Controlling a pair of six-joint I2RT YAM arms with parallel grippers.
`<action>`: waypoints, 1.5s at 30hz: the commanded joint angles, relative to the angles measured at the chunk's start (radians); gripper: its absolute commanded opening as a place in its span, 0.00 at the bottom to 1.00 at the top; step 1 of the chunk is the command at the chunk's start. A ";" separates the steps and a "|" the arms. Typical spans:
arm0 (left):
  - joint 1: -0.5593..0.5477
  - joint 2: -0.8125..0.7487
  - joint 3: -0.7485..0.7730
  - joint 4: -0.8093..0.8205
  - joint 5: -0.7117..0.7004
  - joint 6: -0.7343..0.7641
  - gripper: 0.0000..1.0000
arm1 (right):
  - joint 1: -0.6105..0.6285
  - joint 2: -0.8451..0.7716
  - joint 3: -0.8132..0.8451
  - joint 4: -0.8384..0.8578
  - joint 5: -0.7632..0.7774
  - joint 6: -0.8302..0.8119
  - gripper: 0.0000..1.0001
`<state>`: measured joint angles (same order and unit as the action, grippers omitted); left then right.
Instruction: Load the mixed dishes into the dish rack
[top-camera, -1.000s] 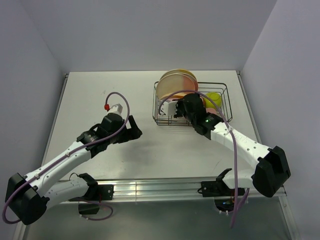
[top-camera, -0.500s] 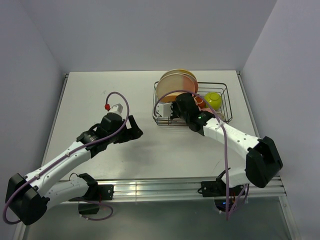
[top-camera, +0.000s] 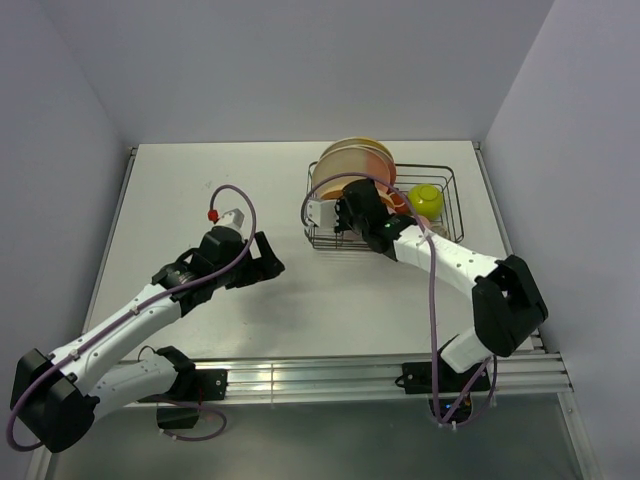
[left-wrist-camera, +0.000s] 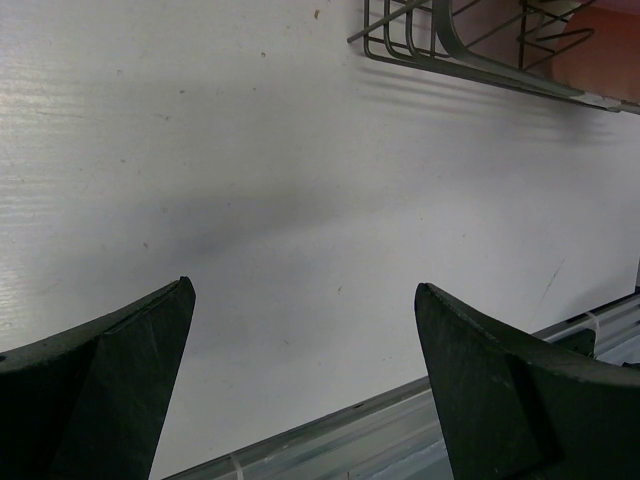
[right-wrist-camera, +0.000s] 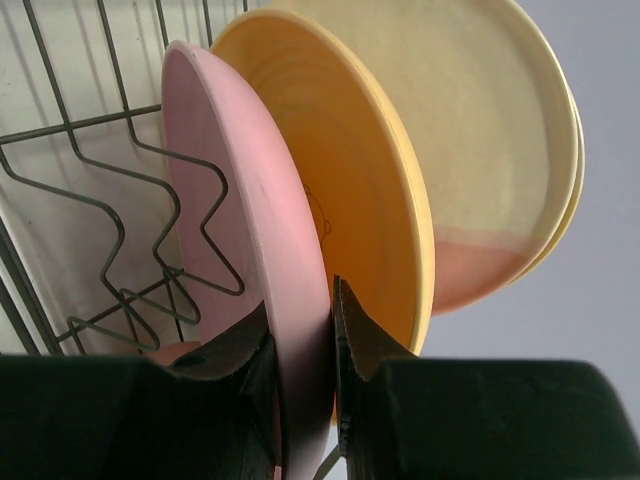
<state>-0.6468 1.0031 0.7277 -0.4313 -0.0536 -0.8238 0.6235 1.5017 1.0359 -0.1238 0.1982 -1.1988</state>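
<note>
My right gripper (right-wrist-camera: 300, 318) is shut on the rim of a pink plate (right-wrist-camera: 235, 190), which stands upright among the prongs of the dish rack (right-wrist-camera: 118, 205). Right behind it stand a yellow-orange plate (right-wrist-camera: 360, 170) and a cream-and-pink plate (right-wrist-camera: 480, 130). From above, the right gripper (top-camera: 345, 214) reaches over the left half of the dish rack (top-camera: 432, 168), in front of the standing plates (top-camera: 352, 160). A lime-yellow bowl (top-camera: 427, 198) lies in the rack's right half. My left gripper (top-camera: 266, 256) hovers open over bare table, left of the rack.
In the left wrist view the rack's near corner (left-wrist-camera: 420, 45) shows at the top right, with something reddish (left-wrist-camera: 605, 65) inside it. The table's front rail (left-wrist-camera: 420, 415) shows between the fingers of the open left gripper (left-wrist-camera: 300, 370). A small red-tipped white part (top-camera: 222, 213) sits on top of the left gripper.
The right arm has swung left along the rack with the pink plate, closer to the standing plates. The left arm has stayed where it was.
</note>
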 joint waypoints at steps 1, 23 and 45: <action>0.006 -0.021 -0.002 0.023 0.020 0.015 0.98 | -0.021 0.057 0.073 0.092 0.004 0.015 0.23; 0.009 -0.012 -0.034 0.057 0.067 -0.026 0.98 | 0.022 -0.194 0.066 0.128 -0.164 0.215 1.00; 0.007 -0.046 -0.071 0.097 0.126 -0.090 0.97 | 0.045 -0.382 0.009 -0.197 0.082 1.449 1.00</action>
<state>-0.6418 0.9691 0.6666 -0.3763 0.0490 -0.9005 0.6598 1.1587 1.0786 -0.2157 0.1932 -0.0334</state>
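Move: The pink plate, already in the right fingers, is bound for the wire slot beneath it in the dish rack's left part, about level with the right hand, 3 cm to its left and 8 cm below. From that hand the yellow plate stands roughly 4 cm ahead, 3 cm left and 5 cm lower; the two-tone plates are some 7 cm ahead, neither left nor right; the brown mug is about 11 cm right, 2 cm back and 8 cm below. From the left hand the slot lies about 10 cm ahead, 16 cm right and 7 cm below. The pink plate is carried the last bit into its slot towards the yellow plate as the right hand slides about 3 cm forward and slightly left, its fingers already spreading, and is let go. The right hand then lifts some 13 cm and draws back about 10 cm, wide open, and finally sinks a little while the wrist rolls strongly, left side rising, and swings clockwise. ##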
